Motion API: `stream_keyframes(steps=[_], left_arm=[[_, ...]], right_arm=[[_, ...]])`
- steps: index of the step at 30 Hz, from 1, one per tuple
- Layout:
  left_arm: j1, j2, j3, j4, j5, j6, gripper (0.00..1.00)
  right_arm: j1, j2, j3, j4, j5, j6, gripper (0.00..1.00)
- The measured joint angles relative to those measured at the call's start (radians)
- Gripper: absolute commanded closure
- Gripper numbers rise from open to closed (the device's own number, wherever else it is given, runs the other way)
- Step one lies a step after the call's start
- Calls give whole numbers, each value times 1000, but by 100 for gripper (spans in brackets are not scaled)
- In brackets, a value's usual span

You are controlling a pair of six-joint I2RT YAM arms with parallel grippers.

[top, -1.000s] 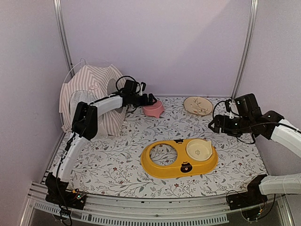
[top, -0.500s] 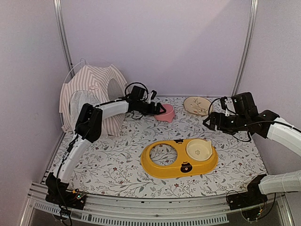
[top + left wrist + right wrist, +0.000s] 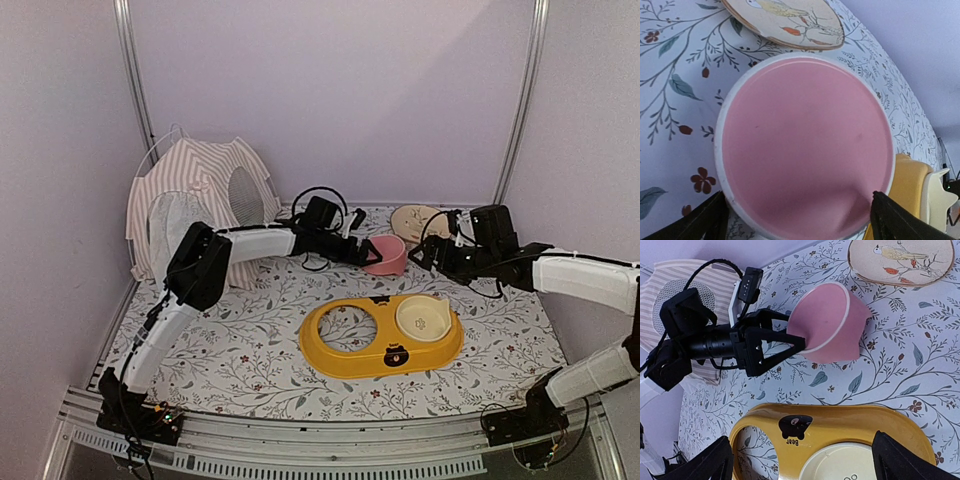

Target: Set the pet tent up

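The pet tent point(image 3: 205, 190), pink-and-white striped with a round mesh window point(image 3: 243, 195), stands at the back left corner; its edge also shows in the right wrist view point(image 3: 685, 280). My left arm reaches away from it to the right. The left gripper point(image 3: 358, 250) point(image 3: 797, 225) point(image 3: 790, 330) is wide open, its fingertips point(image 3: 710, 220) flanking the lower rim of a tipped pink bowl point(image 3: 385, 255) point(image 3: 805, 145) point(image 3: 830, 325) whose mouth faces it. I cannot tell if they press on the rim. My right gripper point(image 3: 425, 255) point(image 3: 805, 465) hangs open and empty just right of the bowl.
A yellow double feeder point(image 3: 345, 350) point(image 3: 850, 425) lies front centre, with a cream bowl point(image 3: 423, 318) in its right hole and its left hole open. A bird-painted plate point(image 3: 410, 220) point(image 3: 785, 20) point(image 3: 900, 260) sits at the back. Metal posts point(image 3: 520, 100) flank the back wall.
The left gripper has swung right and forward, away from the tent, with the pink bowl moving along in front of it. The right gripper has moved left toward the bowl and opened slightly wider.
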State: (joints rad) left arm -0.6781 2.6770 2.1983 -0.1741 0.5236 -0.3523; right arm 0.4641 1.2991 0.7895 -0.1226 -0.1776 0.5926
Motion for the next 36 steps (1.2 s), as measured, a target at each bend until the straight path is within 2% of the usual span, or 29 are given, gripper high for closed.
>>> stream_keyframes(steps=[10,16,22,25,31,36], left_arm=[[-82,-71,-126,49,-11,-21,1],[-88,-204,-297,12,-66,-18,1],[-67,-354,-423,-12,-116,-15,1],[-55,-466,-523,-10,-142,-11,1],[-45,-799,-896,33,-199,-10,1],[-43,-997,-1129,72,-228,-34,1]], right_arm=[[-151,264,-39,264,-182,24,1],[-220,395,-38,379,-310,24,1],[-235,483,-26,448,-382,36,2],[-236,529,-10,475,-411,40,2],[-237,603,33,552,-465,52,4],[-237,672,81,615,-510,67,6]])
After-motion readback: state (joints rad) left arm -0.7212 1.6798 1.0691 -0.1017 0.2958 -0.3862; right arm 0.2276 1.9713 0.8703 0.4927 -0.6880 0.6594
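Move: The pink bowl lies against my left fingers, its middle about 5 cm to the right, level fore and aft. From my right hand that bowl is some 11 cm ahead, 7 cm left and 12 cm below. The cream bowl in the yellow stand sits about 9 cm back from my right hand and 2 cm right; the stand's empty hole is some 19 cm back and 5 cm left of my left hand. The bird plate is 22 cm ahead of my right hand, 1 cm right. My left hand, fingers still wide, keeps nudging the pink bowl back and a little right for about 6 cm, then leaves it, swinging left, back and up some 20 cm. Meanwhile I lower my open right hand about 11 cm while reaching 9 cm forward, rolling its left side up nearly 20 degrees, until its fingers come in low at the bowl's right-hand rim, not yet closing. ##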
